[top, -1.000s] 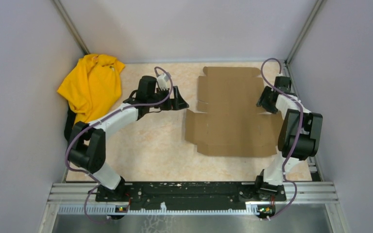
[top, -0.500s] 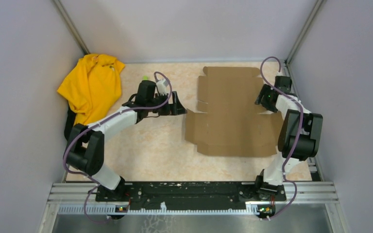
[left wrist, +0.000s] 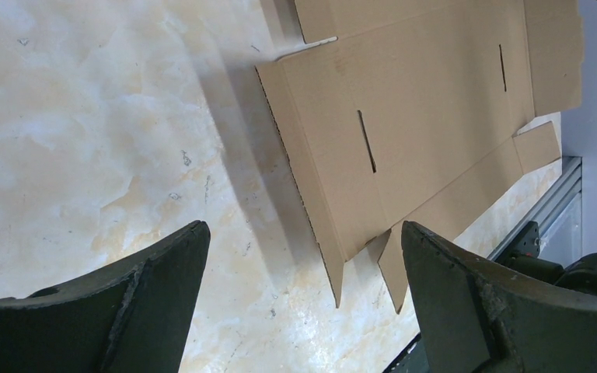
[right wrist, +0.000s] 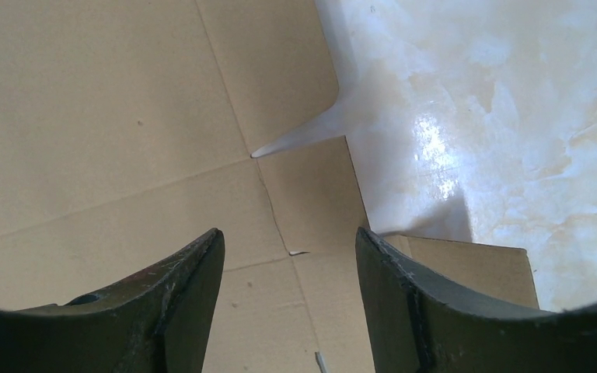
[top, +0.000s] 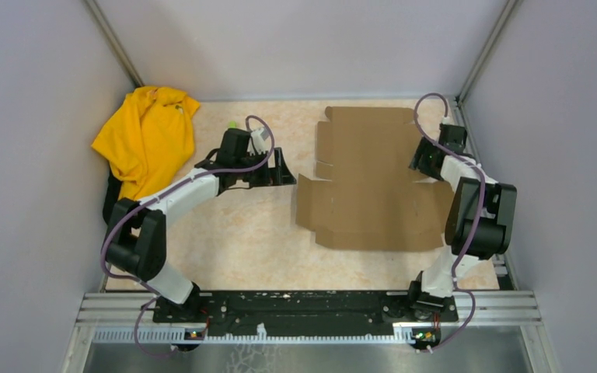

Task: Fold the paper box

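The paper box (top: 369, 183) lies as a flat brown cardboard sheet, unfolded, on the right half of the table. My left gripper (top: 288, 169) hovers just off its left edge, open wide and holding nothing. In the left wrist view the paper box (left wrist: 427, 93) fills the upper right, its near edge slightly lifted, with the left gripper (left wrist: 303, 227) over bare table beside it. My right gripper (top: 422, 162) sits low over the sheet's right side. The right wrist view has the right gripper (right wrist: 288, 231) open above a crease of the paper box (right wrist: 124, 116), nothing between the fingers.
A yellow cloth (top: 146, 136) is bunched at the back left corner against the wall. Grey walls close in the table on three sides. A metal rail (left wrist: 544, 206) runs along the table's front edge.
The left gripper has drawn back a little toward the front of the table. The right gripper has opened slightly wider and barely shifted. The cardboard has not moved.
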Motion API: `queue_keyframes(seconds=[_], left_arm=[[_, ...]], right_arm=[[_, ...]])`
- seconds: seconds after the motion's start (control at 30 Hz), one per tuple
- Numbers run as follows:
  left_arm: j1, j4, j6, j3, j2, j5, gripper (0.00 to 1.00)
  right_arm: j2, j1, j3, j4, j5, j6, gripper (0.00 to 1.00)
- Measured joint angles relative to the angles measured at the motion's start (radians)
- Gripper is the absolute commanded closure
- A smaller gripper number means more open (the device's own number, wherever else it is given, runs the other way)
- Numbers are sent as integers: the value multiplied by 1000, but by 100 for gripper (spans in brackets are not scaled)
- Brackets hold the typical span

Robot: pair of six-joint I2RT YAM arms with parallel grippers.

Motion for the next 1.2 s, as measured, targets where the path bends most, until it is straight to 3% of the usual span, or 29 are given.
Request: queue_keyframes(seconds=[0.67, 1.07, 1.2], left_arm=[[0, -6, 17, 0, 0, 0, 1], [0, -10, 18, 0, 0, 0, 1], [0, -15, 18, 0, 0, 0, 1]], right_arm=[[28, -36, -19, 6, 94, 13, 38], [42, -46, -19, 70, -13, 36, 55], [53, -46, -19, 83, -52, 51, 67]])
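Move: The small right-edge tab of the paper box lies some 3 cm ahead of the right hand, about 1 cm to its right and 4 cm below. The far side flap is roughly 11 cm ahead and 1 cm right; the near side flap is about 6 cm back and 7 cm right; the middle of the near panel is about 7 cm back and 11 cm left. From the left hand the tab is about 8 cm ahead, 38 cm right and 10 cm below. The small tab is got between the right hand's fingers: the hand sinks nearly 2 cm and swings about 3 cm right and a little back, past the tab's outer edge, then comes back some 2 cm left and 2 cm forward while the fingers close by a third. The right finger's inner side ends against the raised outer edge. ##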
